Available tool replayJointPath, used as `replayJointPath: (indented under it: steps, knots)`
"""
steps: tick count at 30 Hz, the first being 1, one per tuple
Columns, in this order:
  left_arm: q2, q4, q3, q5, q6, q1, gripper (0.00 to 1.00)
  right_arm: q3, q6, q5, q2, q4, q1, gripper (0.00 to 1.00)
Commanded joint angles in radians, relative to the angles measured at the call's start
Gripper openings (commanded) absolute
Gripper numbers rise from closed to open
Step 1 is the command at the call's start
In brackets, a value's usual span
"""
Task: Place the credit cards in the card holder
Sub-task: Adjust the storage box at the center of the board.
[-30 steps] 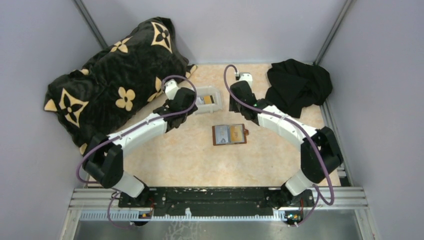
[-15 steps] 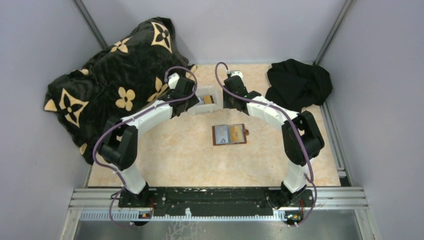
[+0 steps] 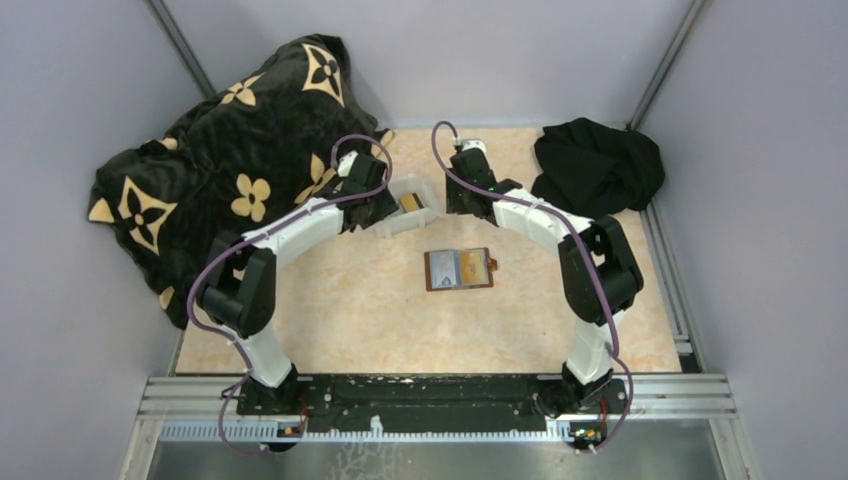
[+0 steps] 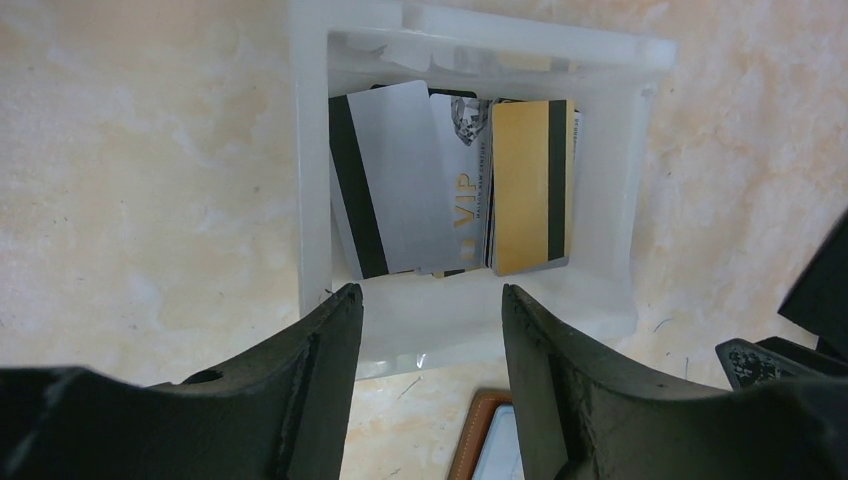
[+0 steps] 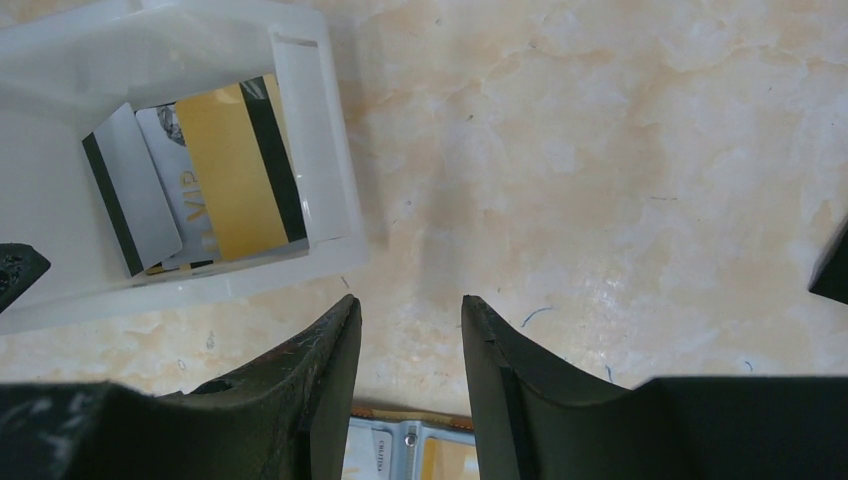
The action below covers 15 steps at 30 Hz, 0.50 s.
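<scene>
Several credit cards lie stacked in a white tray (image 4: 310,200): a silver card (image 4: 390,180), a VIP-printed card (image 4: 465,190) and a gold card (image 4: 530,185). My left gripper (image 4: 430,300) hangs open over the tray's near rim, nothing between its fingers. In the right wrist view the tray (image 5: 312,150) with the gold card (image 5: 235,170) sits at upper left; my right gripper (image 5: 410,305) stands open over bare table beside it, holding nothing. The brown card holder (image 3: 459,268) lies open flat, nearer than the tray (image 3: 432,190), between the arms.
A black pillow with gold flowers (image 3: 230,170) fills the back left corner, touching the left arm's side. A black cloth (image 3: 598,170) is heaped at the back right. Grey walls close in on three sides.
Both arms have reached farther back. The left gripper has moved over the tray's near rim, and the right gripper has swung left and back to just beside the tray. Nothing was grasped.
</scene>
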Motion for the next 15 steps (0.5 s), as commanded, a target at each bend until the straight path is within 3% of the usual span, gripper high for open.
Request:
replayJointPath:
  steps: [1, 15]
  knots:
    - [-0.065, -0.019, 0.034, 0.006, -0.003, 0.003, 0.60, 0.049, -0.003, -0.022, 0.006, 0.058, -0.006, 0.43]
    - [-0.150, -0.097, 0.021, -0.028, 0.034, 0.004, 0.60, 0.062, -0.007, -0.045, 0.020, 0.067, -0.006, 0.43]
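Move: Close below the left hand lies the storage box, its middle about 4 cm ahead, 3 cm to the right and 2 cm lower. The gold card in the box is some 4 cm ahead and 5 cm right. The open card holder lies roughly 12 cm back and 14 cm right, about 4 cm below. From the right hand, the storage box's middle is about 11 cm left, 3 cm ahead and 2 cm below. Rising almost straight up by about 5 cm, the left hand backs away from the near-left part of the storage box, slowly at first and then quicker, its fingers tipping up some 5 degrees and staying open. Whether its fingertips touch the box at the outset can't be seen. The right hand stays low by the box's right end, fingers part open. ##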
